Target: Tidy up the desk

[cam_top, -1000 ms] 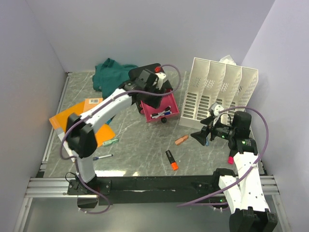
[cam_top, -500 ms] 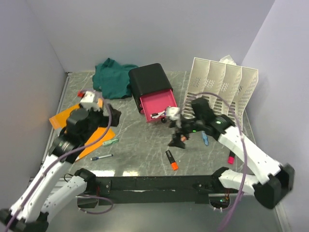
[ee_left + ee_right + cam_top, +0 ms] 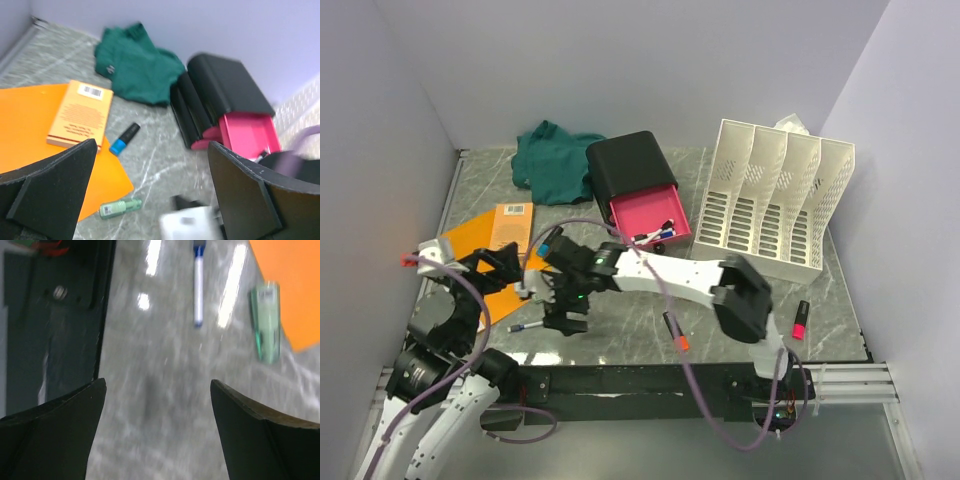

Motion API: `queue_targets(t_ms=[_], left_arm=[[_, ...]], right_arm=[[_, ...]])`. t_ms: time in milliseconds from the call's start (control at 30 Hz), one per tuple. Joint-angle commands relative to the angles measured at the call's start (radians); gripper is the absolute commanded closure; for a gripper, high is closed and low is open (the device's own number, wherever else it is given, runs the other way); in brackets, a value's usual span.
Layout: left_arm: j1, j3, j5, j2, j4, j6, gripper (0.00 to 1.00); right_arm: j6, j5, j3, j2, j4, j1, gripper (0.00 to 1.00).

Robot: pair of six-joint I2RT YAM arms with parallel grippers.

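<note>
The desk (image 3: 820, 290) is a grey-green marbled top with a black rail along its front. My left gripper (image 3: 500, 265) hangs open over the orange folder (image 3: 465, 240) at the near left; in the left wrist view the left gripper (image 3: 151, 150) holds nothing. My right arm reaches across the desk to the left. Its right gripper (image 3: 555, 312) is open and low over bare stone, and the right gripper (image 3: 157, 385) is empty. A blue-tipped pen (image 3: 198, 287) and a green marker (image 3: 265, 325) lie just beyond its fingertips.
An orange book (image 3: 510, 222) lies on the folder, a blue-capped marker (image 3: 124, 139) beside it. A green cloth (image 3: 552, 160) is at the back left. The black drawer box (image 3: 630, 165) has its pink drawer (image 3: 650, 215) open. A white file rack (image 3: 775, 200), a pink highlighter (image 3: 799, 320) and an orange highlighter (image 3: 680, 340) are further right.
My left arm has pulled back from the drawer box to the near left, its jaws now wide. My right arm has swung from the right side across to the left, over the pen area.
</note>
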Motion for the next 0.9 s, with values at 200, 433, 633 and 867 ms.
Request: queue_targets(t_ms=[200,433,633,867], left_arm=[[0.002,-0.007,-0.138,-0.105,-0.004,-0.051,0.01],[0.002,-0.007,-0.138,-0.124,-0.010,-0.059,0.00],[0.002,-0.007,-0.155,-0.144,-0.016,-0.066,0.01],[0.002,-0.007,-0.160,-0.150,-0.017,-0.068,0.01]], right_arm=[[0.125,0.084,0.360,0.298,0.019,0.060,0.18],[0.148,0.122,0.418,0.410,0.033,0.066,0.20],[0.141,0.140,0.414,0.448,0.042,0.070,0.30],[0.118,0.209,0.357,0.453,0.056,0.084,0.60]])
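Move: The blue-and-white whiteboard marker lies some 13 cm to the right hand's left, about 1 cm ahead and roughly 10 cm below, its plain end towards the hand. The green marker lies about 8 cm ahead and 10 cm left; the orange folder's middle is some 16 cm ahead and 22 cm left, both also on the table. From the left hand, the whiteboard marker is about 5 cm back, 5 cm right and 28 cm down. The whiteboard marker's near end is what the right hand comes down over: it sweeps left about 8 cm, sinking as it goes, then drops nearly straight, some 9 cm lower in all. The wrist turns slightly clockwise and the fingers close to about half open around that end, with no grip visible yet. The open left hand backs off left and a little back. ##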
